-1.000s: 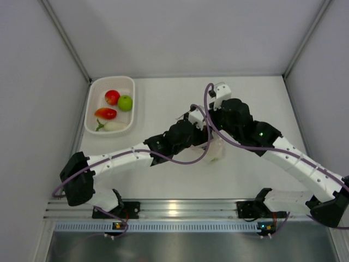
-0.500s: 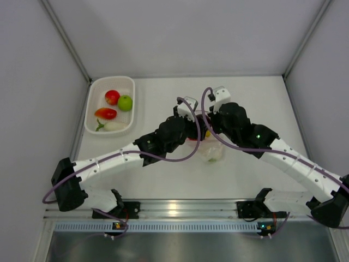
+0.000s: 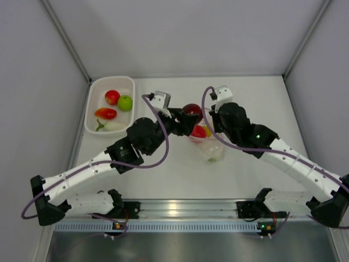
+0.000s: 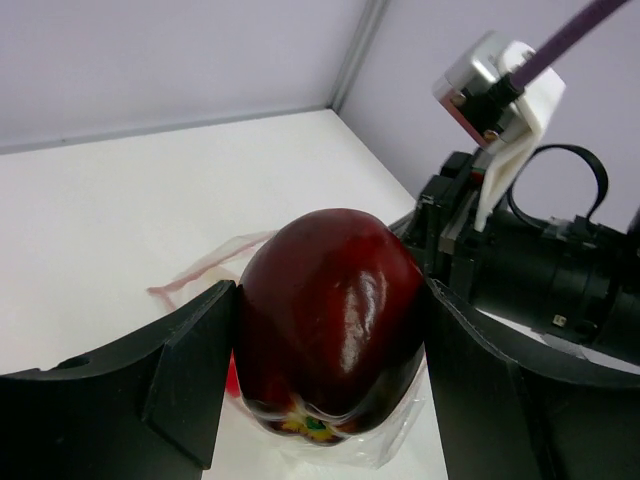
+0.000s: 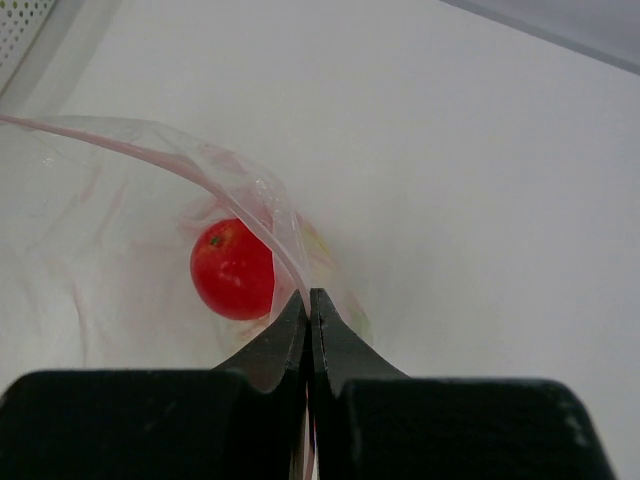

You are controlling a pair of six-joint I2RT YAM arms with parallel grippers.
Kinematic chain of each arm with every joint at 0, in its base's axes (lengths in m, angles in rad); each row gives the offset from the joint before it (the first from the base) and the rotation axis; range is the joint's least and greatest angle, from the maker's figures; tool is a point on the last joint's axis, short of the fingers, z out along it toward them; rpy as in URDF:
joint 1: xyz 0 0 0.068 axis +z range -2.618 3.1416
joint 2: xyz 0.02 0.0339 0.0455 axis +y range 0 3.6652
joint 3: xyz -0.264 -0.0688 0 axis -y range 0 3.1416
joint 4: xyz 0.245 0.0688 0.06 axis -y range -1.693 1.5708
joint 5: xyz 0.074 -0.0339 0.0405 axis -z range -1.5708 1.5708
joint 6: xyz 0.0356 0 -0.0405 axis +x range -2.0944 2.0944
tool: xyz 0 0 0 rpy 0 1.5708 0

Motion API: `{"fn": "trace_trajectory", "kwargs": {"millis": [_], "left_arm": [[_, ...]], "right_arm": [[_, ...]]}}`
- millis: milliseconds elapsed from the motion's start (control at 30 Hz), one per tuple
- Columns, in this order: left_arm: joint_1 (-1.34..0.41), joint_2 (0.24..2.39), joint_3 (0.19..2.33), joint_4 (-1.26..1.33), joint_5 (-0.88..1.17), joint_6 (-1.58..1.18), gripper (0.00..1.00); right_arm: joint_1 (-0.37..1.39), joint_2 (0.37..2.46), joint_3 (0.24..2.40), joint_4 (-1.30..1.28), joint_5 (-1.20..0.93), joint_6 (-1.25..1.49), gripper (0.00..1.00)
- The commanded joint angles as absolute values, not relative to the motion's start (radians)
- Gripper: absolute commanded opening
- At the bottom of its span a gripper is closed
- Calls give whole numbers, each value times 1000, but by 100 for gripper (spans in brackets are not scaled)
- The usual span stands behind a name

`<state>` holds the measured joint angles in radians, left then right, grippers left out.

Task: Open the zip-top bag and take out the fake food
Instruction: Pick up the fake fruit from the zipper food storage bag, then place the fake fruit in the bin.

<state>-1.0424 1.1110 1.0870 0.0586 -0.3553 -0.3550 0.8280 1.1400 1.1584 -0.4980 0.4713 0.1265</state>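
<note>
My left gripper [image 3: 188, 118] [image 4: 330, 372] is shut on a dark purple-red pepper [image 3: 192, 110] [image 4: 328, 305], one piece of the fake food, and holds it just above the bag's mouth. The clear zip-top bag [image 3: 210, 148] [image 5: 120, 220] lies mid-table with its pinkish strip [image 4: 200, 272] spread open. My right gripper [image 3: 210, 126] [image 5: 308, 300] is shut on the bag's edge. A red tomato [image 3: 198, 131] [image 5: 232, 268] and a yellow piece [image 3: 208, 131] remain inside the bag.
A white basket [image 3: 112, 79] at the back left holds a red fruit [image 3: 112, 96], a green one [image 3: 125, 102], an orange-red one [image 3: 106, 113] and a white radish [image 3: 113, 126]. Grey walls close in the table on three sides.
My left arm has pulled back out of the bag and swung left, carrying the dark pepper with it. The right gripper has kept its grip on the bag's edge.
</note>
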Motion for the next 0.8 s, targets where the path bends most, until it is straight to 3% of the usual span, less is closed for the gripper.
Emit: {"fn": "trace_trajectory", "kwargs": {"millis": [0, 133, 267, 767], "left_arm": [[-1043, 1068, 1098, 46, -539, -364, 0], [-1035, 1098, 1164, -82, -716, -319, 0], [-956, 1126, 1209, -142, -735, -328, 0], [-302, 1267, 1164, -262, -609, -466, 0]], "right_arm": [[838, 1135, 1184, -479, 506, 147, 0], [836, 1127, 1184, -480, 508, 143, 0], [835, 1127, 1193, -488, 517, 138, 0], [831, 1078, 1197, -500, 528, 118, 0]]}}
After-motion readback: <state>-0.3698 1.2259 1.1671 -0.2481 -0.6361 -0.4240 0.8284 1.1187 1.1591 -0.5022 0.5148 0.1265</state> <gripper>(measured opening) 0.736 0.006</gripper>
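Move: The white basket, where the dark red fruit in the left gripper is to go, lies about 36 cm to the left, 23 cm ahead and 21 cm below. Of the food inside, the green apple stands some 30 cm left and 22 cm ahead, the red apple 35 cm left and 25 cm ahead. The zip-top bag is 8 cm right, 2 cm ahead, 18 cm below. From the right gripper the basket is roughly 46 cm left, 15 cm ahead. Swing the left gripper, still gripping the dark red fruit, away from the bag to the left towards the basket, about 26 cm, reaching some 15 cm forward and sinking gently, mostly late on. Turn the wrist about 55 degrees counter-clockwise on the way, tipping the fingers a little down. Keep the right gripper pinching the bag's rim, nearly still. ##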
